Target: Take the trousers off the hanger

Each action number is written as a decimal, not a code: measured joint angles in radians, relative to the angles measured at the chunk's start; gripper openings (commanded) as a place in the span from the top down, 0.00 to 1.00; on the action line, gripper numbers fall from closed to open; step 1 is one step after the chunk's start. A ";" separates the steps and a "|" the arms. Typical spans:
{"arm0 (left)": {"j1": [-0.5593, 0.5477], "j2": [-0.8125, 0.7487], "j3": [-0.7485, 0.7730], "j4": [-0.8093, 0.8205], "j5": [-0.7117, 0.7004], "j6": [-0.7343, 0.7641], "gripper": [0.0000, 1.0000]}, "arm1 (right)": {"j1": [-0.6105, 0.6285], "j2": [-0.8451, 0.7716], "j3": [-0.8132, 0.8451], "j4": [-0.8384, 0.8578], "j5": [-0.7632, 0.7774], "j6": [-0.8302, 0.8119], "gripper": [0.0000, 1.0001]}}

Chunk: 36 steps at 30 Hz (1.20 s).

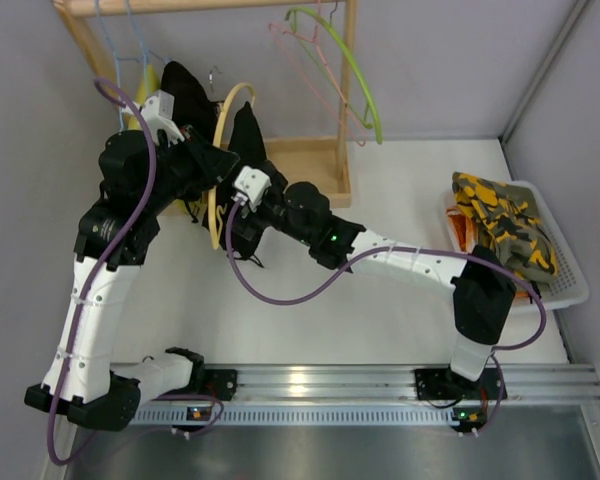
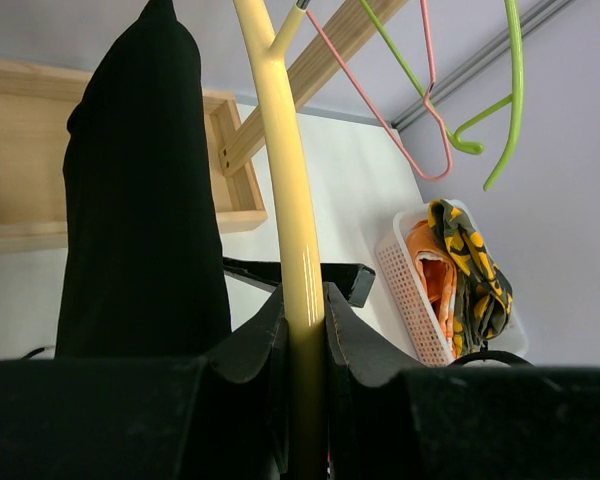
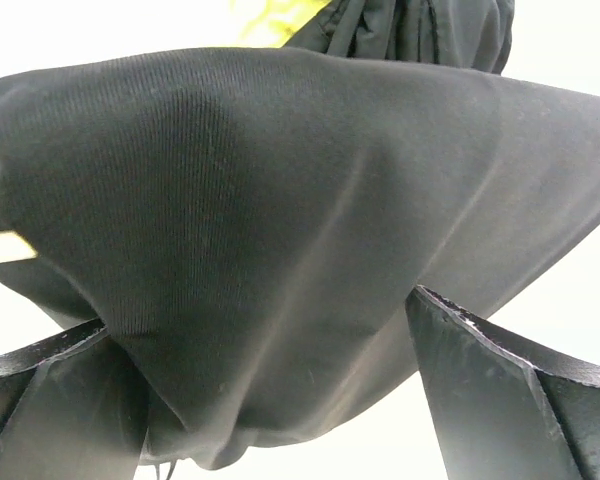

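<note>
The cream-yellow hanger (image 1: 218,150) is held tilted, off the wooden rack's rail, and its arm runs up the left wrist view (image 2: 290,200). My left gripper (image 1: 212,168) (image 2: 307,320) is shut on that arm. The black trousers (image 1: 247,132) drape over the hanger, with thin drawstrings dangling below. Black fabric (image 2: 140,200) hangs left of the hanger arm. My right gripper (image 1: 238,228) (image 3: 258,310) is just below the hanger. Its jaws stand wide apart with a sagging fold of the trousers (image 3: 280,220) between them, and its fingers (image 3: 500,380) do not pinch the cloth.
A second black garment (image 1: 183,88) hangs further left. The wooden rack (image 1: 315,160) also carries a green hanger (image 1: 358,85), a pink wire hanger (image 1: 305,60) and a blue wire hanger (image 1: 115,40). A white basket (image 1: 570,275) at right holds camouflage cloth (image 1: 505,225).
</note>
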 measured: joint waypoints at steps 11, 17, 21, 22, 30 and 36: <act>0.000 0.000 0.000 0.000 0.000 0.000 1.00 | -0.014 0.046 0.063 -0.012 0.028 0.005 0.80; 0.002 0.000 0.000 0.006 -0.002 0.001 1.00 | -0.028 0.042 0.065 -0.009 0.047 -0.002 1.00; 0.002 -0.001 0.000 0.010 -0.003 0.005 1.00 | -0.034 0.025 0.065 -0.024 0.047 -0.004 1.00; 0.002 -0.002 0.000 0.014 -0.004 0.005 1.00 | -0.035 0.019 0.065 -0.032 0.047 -0.004 1.00; 0.002 -0.030 -0.027 0.053 -0.016 0.031 1.00 | -0.069 -0.061 0.076 -0.121 0.036 0.004 1.00; -0.002 -0.045 -0.055 0.062 -0.044 0.043 1.00 | -0.085 -0.130 0.092 -0.209 0.016 0.008 1.00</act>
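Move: The right hand, open and at the trousers on the yellow hanger, has their middle about 4 cm ahead, level sideways and some 3 cm above. The yellow hanger, still gripped by the left hand, is roughly 13 cm above, 1 cm back and level sideways; the other black garment hangs around 10 cm farther out, 7 cm left and 3 cm higher. From the left hand the trousers lie about 6 cm ahead, 1 cm right and 10 cm below. The right fingers shut on the trousers' black cloth, pinching a fold as the hand pushes forward about 2.5 cm into it. Keeping that pinch, the hand then pulls up and to the right, roughly 6 cm each way, while the left hand keeps its hold on the yellow hanger, tipping up by only about 5 degrees. ##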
